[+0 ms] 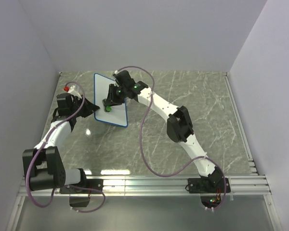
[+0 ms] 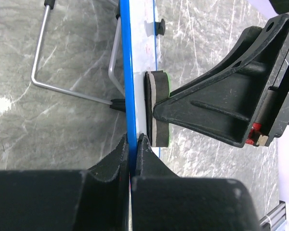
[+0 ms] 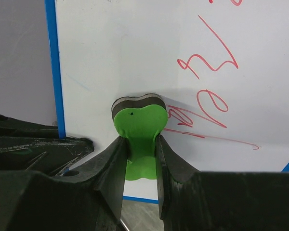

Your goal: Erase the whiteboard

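The whiteboard [image 1: 116, 102], white with a blue frame, stands tilted up at the back left of the table. My left gripper [image 1: 92, 108] is shut on its blue edge [image 2: 129, 86]. My right gripper [image 1: 109, 103] is shut on the green bow-shaped eraser [image 3: 138, 126], whose dark pad presses against the board face [image 3: 125, 57]. Red scribbles [image 3: 207, 101] show on the board to the right of the eraser. In the left wrist view the eraser [image 2: 157, 108] sits flat against the board, just above my left gripper [image 2: 133, 144].
A red part is fixed at the far left on the left arm's wrist. The board's wire stand [image 2: 72, 89] rests on the marble tabletop behind it. Grey walls close in the left, back and right sides.
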Tool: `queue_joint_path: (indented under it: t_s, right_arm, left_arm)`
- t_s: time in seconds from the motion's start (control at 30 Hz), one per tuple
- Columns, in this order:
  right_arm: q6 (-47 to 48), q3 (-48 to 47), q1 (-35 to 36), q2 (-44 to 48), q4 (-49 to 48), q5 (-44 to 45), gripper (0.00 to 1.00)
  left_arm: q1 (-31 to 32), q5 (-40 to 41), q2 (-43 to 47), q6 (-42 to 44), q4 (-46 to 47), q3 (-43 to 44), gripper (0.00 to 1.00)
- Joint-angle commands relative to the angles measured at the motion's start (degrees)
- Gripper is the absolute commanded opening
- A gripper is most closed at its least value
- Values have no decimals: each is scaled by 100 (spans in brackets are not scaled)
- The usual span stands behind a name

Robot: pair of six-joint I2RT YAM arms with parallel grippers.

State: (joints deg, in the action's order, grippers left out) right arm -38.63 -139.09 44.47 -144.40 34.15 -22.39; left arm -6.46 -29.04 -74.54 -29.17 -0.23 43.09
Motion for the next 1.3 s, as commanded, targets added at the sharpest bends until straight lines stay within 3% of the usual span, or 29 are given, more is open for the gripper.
queue_joint_path:
  t_s: [0.0, 0.2, 0.37, 0.8, 1.27]
  right_arm:
    - [285, 329, 71, -466, 565, 24, 0]
    - [321, 1636, -228, -169, 567, 60, 0]
    - [260, 2149, -526, 61, 329, -37, 0]
    - [-56, 243, -360, -204, 742, -371, 0]
    - [-628, -259, 9, 158, -216, -1337, 0]
  left_arm:
    - [409, -717, -218, 623, -979, -73, 0]
    - [409, -770, -324, 667, -1023, 50, 0]
    - [417, -788, -341, 667, -1005, 59, 0]
    - [1093, -419, -649, 957, -1304, 261, 0]
    - [1876, -577, -1317, 1106, -1480, 428, 0]
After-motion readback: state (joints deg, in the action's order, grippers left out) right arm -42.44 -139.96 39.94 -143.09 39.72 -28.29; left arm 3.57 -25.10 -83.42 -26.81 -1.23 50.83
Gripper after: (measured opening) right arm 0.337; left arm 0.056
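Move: The red scribble still to be wiped starts beside the eraser the right hand holds on the tilted whiteboard; its middle lies about 3 cm right of that hand, level fore and aft, some 6 cm lower. More red marks lie about 4 cm forward and 4 cm right, also 6 cm lower. The board's gripped edge is 5 cm left and 2 cm higher. From the left hand, the scribble is roughly 9 cm right, level fore and aft, 8 cm lower. Rightward and down the slope of the board, about 13 cm, the right hand drags the held eraser across the near red scribble, then sweeps back left and up towards the raised edge, finishing slightly higher than it began. The left hand keeps its pinch on that edge and, mostly during the return, carries the board about 5 cm right and a little forward, turning slightly clockwise. ##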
